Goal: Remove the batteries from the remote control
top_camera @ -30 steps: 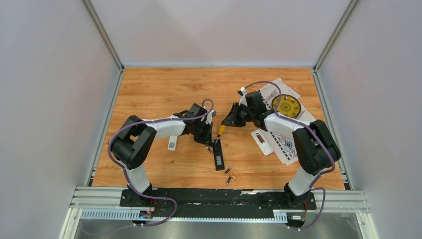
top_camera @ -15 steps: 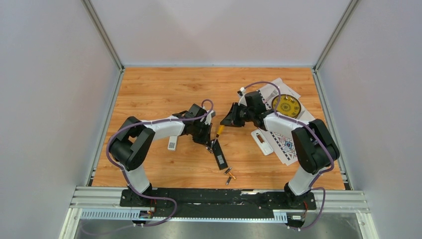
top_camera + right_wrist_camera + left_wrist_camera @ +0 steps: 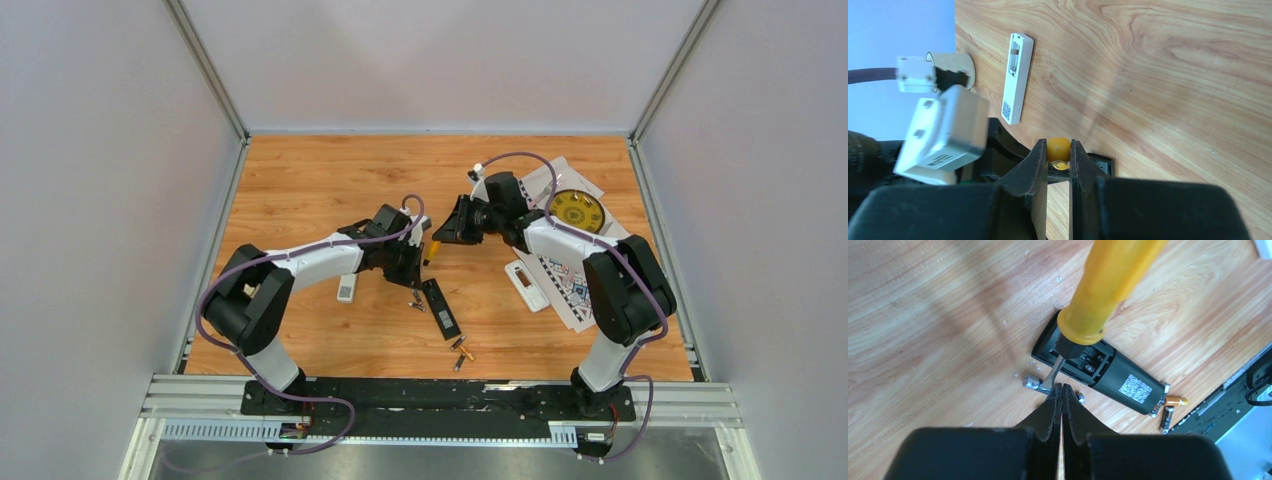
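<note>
The black remote control (image 3: 440, 308) (image 3: 1108, 372) lies face down with its battery bay open. My left gripper (image 3: 412, 285) (image 3: 1062, 388) is shut with nothing in it, hovering just over a dark grey battery (image 3: 1032, 383) (image 3: 416, 300) that lies on the wood beside the remote. Three more batteries (image 3: 462, 351), one orange (image 3: 1175, 401) and two dark (image 3: 1166, 418), rest past the remote's other end. My right gripper (image 3: 438, 240) (image 3: 1058, 150) is shut on the yellow handle of a screwdriver (image 3: 1108, 280) (image 3: 1058, 146). Its blade reaches past the remote's edge, over the battery beside it.
One white remote (image 3: 346, 288) (image 3: 1017, 77) lies left of the left gripper, another (image 3: 526, 285) on the right. Printed sheets (image 3: 575, 290) with a yellow disc (image 3: 578, 212) lie at the back right. Grey walls enclose the table.
The left gripper has drawn back from the remote, and a dark battery now lies on the wood beside it. The right gripper has moved up and left with the screwdriver.
</note>
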`<control>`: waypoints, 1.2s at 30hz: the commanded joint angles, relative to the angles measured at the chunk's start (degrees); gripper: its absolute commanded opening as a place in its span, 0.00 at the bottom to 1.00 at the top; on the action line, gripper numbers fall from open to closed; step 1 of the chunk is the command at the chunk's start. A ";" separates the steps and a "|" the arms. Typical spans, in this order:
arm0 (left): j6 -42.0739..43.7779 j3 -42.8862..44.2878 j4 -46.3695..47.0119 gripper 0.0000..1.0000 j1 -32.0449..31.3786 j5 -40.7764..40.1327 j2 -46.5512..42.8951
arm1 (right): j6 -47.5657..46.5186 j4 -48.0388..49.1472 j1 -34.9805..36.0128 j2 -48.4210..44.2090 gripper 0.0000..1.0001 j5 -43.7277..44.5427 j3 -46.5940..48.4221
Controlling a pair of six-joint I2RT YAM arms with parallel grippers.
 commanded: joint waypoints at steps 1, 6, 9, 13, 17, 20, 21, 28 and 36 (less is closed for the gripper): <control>0.80 -0.14 0.55 0.09 -0.05 -0.87 -4.90 | 0.48 -1.07 0.51 -0.21 0.00 -1.08 2.07; -0.78 -1.36 1.78 0.21 -0.05 -3.42 -10.16 | 0.04 -1.42 0.51 -0.91 0.00 -0.64 2.25; -1.83 -2.68 2.74 0.36 0.21 -5.00 -13.94 | -1.09 -2.56 0.33 -1.26 0.00 -0.38 2.60; -3.68 -5.05 5.28 0.59 1.44 -5.18 -19.05 | -2.41 -3.70 -0.54 -2.58 0.00 0.50 2.60; -6.67 -7.86 7.92 0.69 4.51 -1.50 -24.32 | -3.64 -5.11 -1.60 -4.34 0.00 0.94 2.42; -9.04 -9.44 10.30 0.74 6.62 2.45 -28.54 | -4.96 -5.90 -2.74 -5.30 0.00 0.77 2.07; -10.00 -9.80 11.26 0.80 7.06 2.90 -30.55 | -5.14 -6.17 -3.53 -5.83 0.00 0.77 1.98; -12.12 -12.35 15.13 0.90 10.31 7.03 -37.77 | -7.78 -8.54 -7.22 -9.60 0.00 1.03 0.84; -12.21 -13.76 18.48 0.98 11.81 5.28 -48.05 | -9.97 -11.44 -8.37 -14.36 0.00 2.43 0.31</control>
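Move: The black remote lies about 5 cm back and 5 cm to the right of the left hand, 3 cm below it. Two loose batteries lie just back of this hand, roughly 3 cm back and straight in line, also 3 cm lower, and the left-hand white remote sits some 14 cm to its left, level with it. From the right hand, which holds the yellow screwdriver, the black remote is about 15 cm back, neither left nor right, and 10 cm below. The left hand heads steeply up off the remote and its two loose batteries, rising about 20 cm and drifting some 5 cm left, while its shut fingers spread wide and swing up from steeply down to point more forward and right. The right hand keeps its grip on the screwdriver, dips back slightly, then pulls about 7 cm right and some 4 cm up, away from the remote. ##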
